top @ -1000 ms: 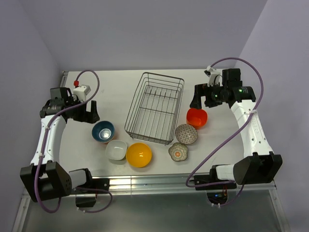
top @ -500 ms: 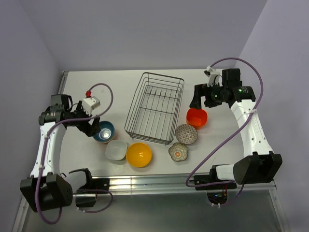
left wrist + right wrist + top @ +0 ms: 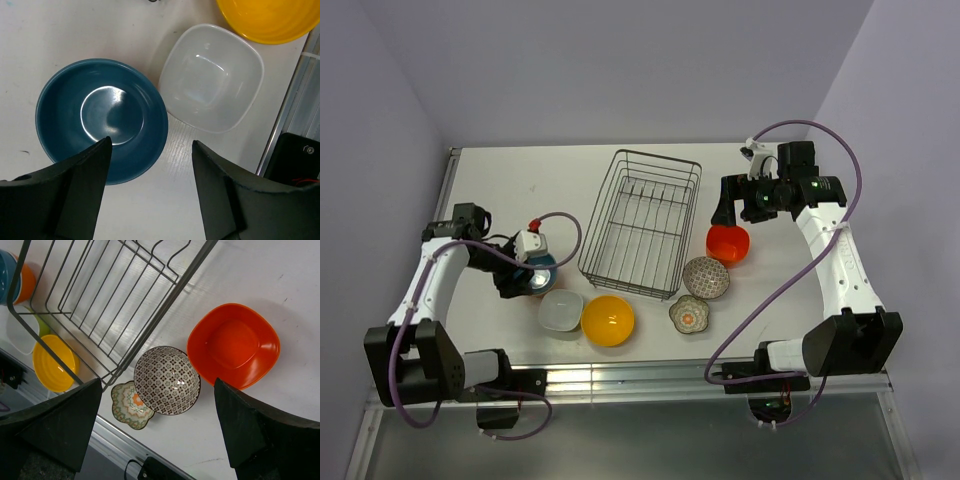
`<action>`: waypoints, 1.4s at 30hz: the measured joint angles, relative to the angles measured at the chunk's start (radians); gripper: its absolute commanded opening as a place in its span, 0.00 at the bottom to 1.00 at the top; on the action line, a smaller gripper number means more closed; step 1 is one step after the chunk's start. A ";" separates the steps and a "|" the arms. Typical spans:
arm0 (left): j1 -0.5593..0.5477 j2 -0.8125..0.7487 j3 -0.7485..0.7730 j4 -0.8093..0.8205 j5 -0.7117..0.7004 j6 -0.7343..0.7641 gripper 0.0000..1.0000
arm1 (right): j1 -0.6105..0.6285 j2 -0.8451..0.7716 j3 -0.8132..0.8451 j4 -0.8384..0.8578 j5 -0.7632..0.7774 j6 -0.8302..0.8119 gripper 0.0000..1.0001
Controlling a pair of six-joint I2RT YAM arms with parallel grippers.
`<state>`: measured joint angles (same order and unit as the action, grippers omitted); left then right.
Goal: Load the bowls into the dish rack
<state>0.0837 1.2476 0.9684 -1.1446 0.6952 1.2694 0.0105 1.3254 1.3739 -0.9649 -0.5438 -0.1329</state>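
The dark wire dish rack (image 3: 642,222) stands mid-table. All the bowls sit on the table outside it. The blue bowl (image 3: 102,120) is at the left, with the white bowl (image 3: 561,310) and the yellow bowl (image 3: 607,320) beside it. My left gripper (image 3: 151,142) is open and low over the blue bowl's near rim, one finger (image 3: 75,190) over its inside and the other (image 3: 235,195) outside it. The red-orange bowl (image 3: 234,345), the patterned bowl (image 3: 166,380) and the floral bowl (image 3: 131,405) lie right of the rack. My right gripper (image 3: 735,205) hangs open above them, holding nothing.
A metal rail (image 3: 620,375) runs along the table's near edge, close to the white and yellow bowls. Purple cables loop over both arms. Grey walls close in the back and sides.
My left arm has swung right and down over the blue bowl, and its jaws have narrowed somewhat. The right arm and all the bowls have stayed put.
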 measured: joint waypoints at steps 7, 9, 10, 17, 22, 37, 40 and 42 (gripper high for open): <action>-0.025 0.047 0.000 -0.005 -0.006 0.047 0.68 | 0.000 0.000 0.000 -0.001 0.000 -0.002 1.00; -0.033 0.057 0.000 -0.005 -0.012 0.054 0.67 | 0.000 0.001 0.000 -0.001 0.000 -0.004 1.00; -0.034 0.061 0.000 -0.005 -0.013 0.055 0.67 | 0.000 0.001 0.000 -0.001 0.000 -0.005 1.00; -0.036 0.134 0.000 0.000 -0.036 0.055 0.60 | 0.000 0.006 0.000 -0.001 0.002 -0.011 1.00; -0.049 0.162 0.000 0.000 -0.048 0.057 0.54 | 0.000 0.006 0.000 -0.001 0.005 -0.014 1.00; -0.064 0.178 0.000 -0.001 -0.072 0.065 0.47 | 0.000 0.026 0.000 -0.001 0.013 -0.015 1.00; -0.066 0.180 0.000 -0.001 -0.075 0.073 0.47 | 0.000 0.027 -0.001 -0.001 0.016 -0.015 1.00; -0.066 0.187 0.000 0.000 -0.078 0.074 0.47 | 0.000 0.027 0.000 -0.001 0.019 -0.015 1.00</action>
<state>0.0177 1.4345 0.9680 -1.1450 0.6170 1.3430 0.0105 1.3521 1.3735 -0.9657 -0.5247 -0.1478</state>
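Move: The blue bowl's middle lies about 4 cm ahead of the left gripper, 3 cm to its right and roughly 6 cm below. From the same gripper, the white bowl is some 4 cm back and 8 cm right, the yellow bowl 6 cm back and 19 cm right, and the dish rack's middle about 15 cm ahead and 27 cm right. From the right gripper, the blue bowl is about 5 cm back, 40 cm left and 18 cm below. Bring the left gripper nearly straight down about 4 cm over the blue bowl's near rim, one finger on the bowl's inner side and the other outside, easing to a stop. Swing the fingertips some 10 degrees back towards the base as it sinks, and narrow the wide gap to about half open without shutting on the rim. ##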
